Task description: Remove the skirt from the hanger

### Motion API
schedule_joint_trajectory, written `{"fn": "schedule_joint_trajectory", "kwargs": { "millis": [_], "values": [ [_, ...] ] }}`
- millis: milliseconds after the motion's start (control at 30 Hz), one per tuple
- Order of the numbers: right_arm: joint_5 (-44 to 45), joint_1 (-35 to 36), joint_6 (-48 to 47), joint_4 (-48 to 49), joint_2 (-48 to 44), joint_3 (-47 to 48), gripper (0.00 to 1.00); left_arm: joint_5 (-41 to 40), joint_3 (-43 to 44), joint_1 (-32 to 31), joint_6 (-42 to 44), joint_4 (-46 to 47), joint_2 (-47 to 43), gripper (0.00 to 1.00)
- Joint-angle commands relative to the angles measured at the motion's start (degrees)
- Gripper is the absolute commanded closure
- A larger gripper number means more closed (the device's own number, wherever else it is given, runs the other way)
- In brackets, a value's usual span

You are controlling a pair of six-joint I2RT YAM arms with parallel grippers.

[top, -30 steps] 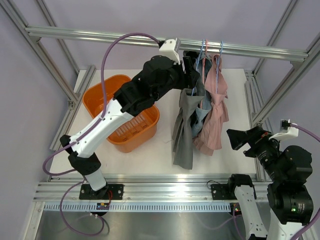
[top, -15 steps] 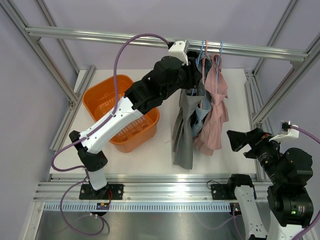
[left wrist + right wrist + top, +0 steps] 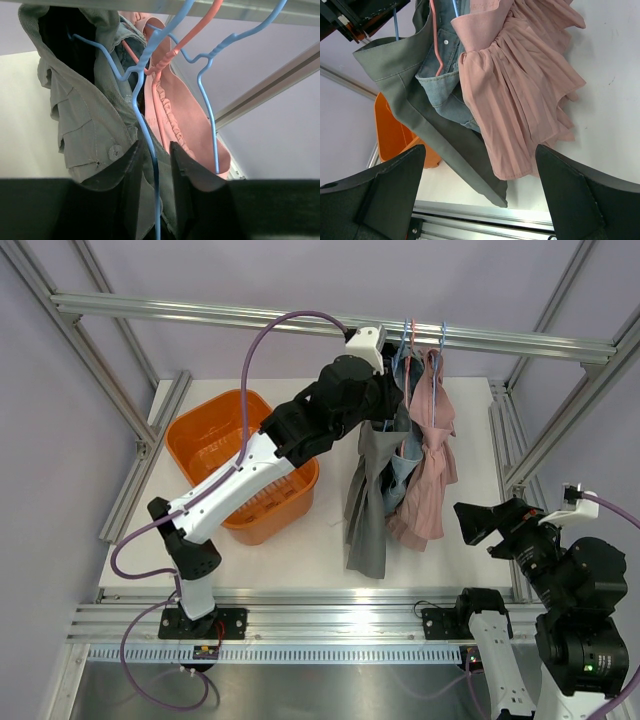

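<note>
Three garments hang from hangers on the top rail (image 3: 200, 312). The pink pleated skirt (image 3: 432, 480) (image 3: 520, 95) with a ruffled waist (image 3: 175, 125) is the rightmost. A denim piece (image 3: 440, 85) hangs in the middle and a long grey-green garment (image 3: 368, 515) (image 3: 80, 115) on the left. My left gripper (image 3: 393, 392) (image 3: 154, 147) is up by the rail. Its jaws stand narrowly apart on either side of the blue hanger wire (image 3: 144, 110) and grey fabric, with small gaps showing. My right gripper (image 3: 470, 521) (image 3: 480, 148) stands wide open, low, to the right of the skirt's hem, holding nothing.
An orange basket (image 3: 210, 435) (image 3: 390, 132) sits on the white table (image 3: 300, 545) left of the hanging clothes. Aluminium frame posts (image 3: 560, 415) run along both sides and across the top. A second blue hanger (image 3: 212, 125) and a pink hanger (image 3: 170, 55) crowd the rail.
My left arm has reached further right into the hangers, and its jaws have narrowed around the blue hanger wire. The right arm has barely moved.
</note>
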Motion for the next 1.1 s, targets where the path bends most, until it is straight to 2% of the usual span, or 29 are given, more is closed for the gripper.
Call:
{"fn": "schedule_joint_trajectory", "kwargs": {
  "millis": [0,33,67,167,400,700,900,1067],
  "values": [
    [-0.3,-0.2,-1.2,-0.2,0.2,2.2,0.01,-0.8,1.8,-0.2,0.7,3.2,0.5,0.75],
    [-0.4,-0.2,-1.3,-0.3,0.3,2.4,0.01,-0.7,1.8,-0.1,0.7,3.4,0.5,0.79],
    [-0.4,-0.1,-1.3,-0.3,0.4,2.5,0.0,-0.6,1.7,0.0,0.8,3.3,0.4,0.88],
    [-0.3,-0.2,-1.4,-0.4,0.7,3.0,0.01,-0.3,1.8,0.3,1.5,3.6,0.0,1.0],
    [-0.2,-0.2,-1.5,-0.5,0.7,2.8,0.01,-2.4,2.1,0.7,3.8,4.4,-2.6,1.0],
    [-1.4,-0.2,-1.7,0.4,1.9,3.3,0.0,-10.2,3.4,1.0,6.5,5.0,-7.8,1.0],
    [-2.6,-0.2,-3.4,1.1,3.3,3.3,0.01,-10.2,7.1,1.0,6.0,2.0,-9.1,1.0],
    [-5.1,-0.2,-4.9,3.3,6.6,3.8,0.02,-9.5,3.7,0.4,4.1,-1.0,-13.5,1.0]
  ]
}}
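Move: The blue hanger that carries the grey skirt runs between the left hand's parted fingers, about 1 cm ahead of the hand point and level with it; its hook sits on the rail, roughly 7 cm ahead, straight in line and 10 cm up. The denim skirt's middle is some 3 cm back, 3 cm right and 15 cm below, the pink skirt's about 2 cm back, 7 cm right and 15 cm below. From the right hand the hanger lies about 21 cm ahead, 13 cm left and 6 cm higher. The left hand stays nearly in place below the rail while its fingers close from about a third open to shut, pinching the blue hanger's wire, and then eases forward by only a centimetre. Keeping that pinch, it carries the hanger about 7 cm left, away from the denim and pink skirts, and lifts it some 6 cm, the climb coming mostly late with a slight draw back, while the wrist turns roughly 10 degrees, tipping up and counter-clockwise. ##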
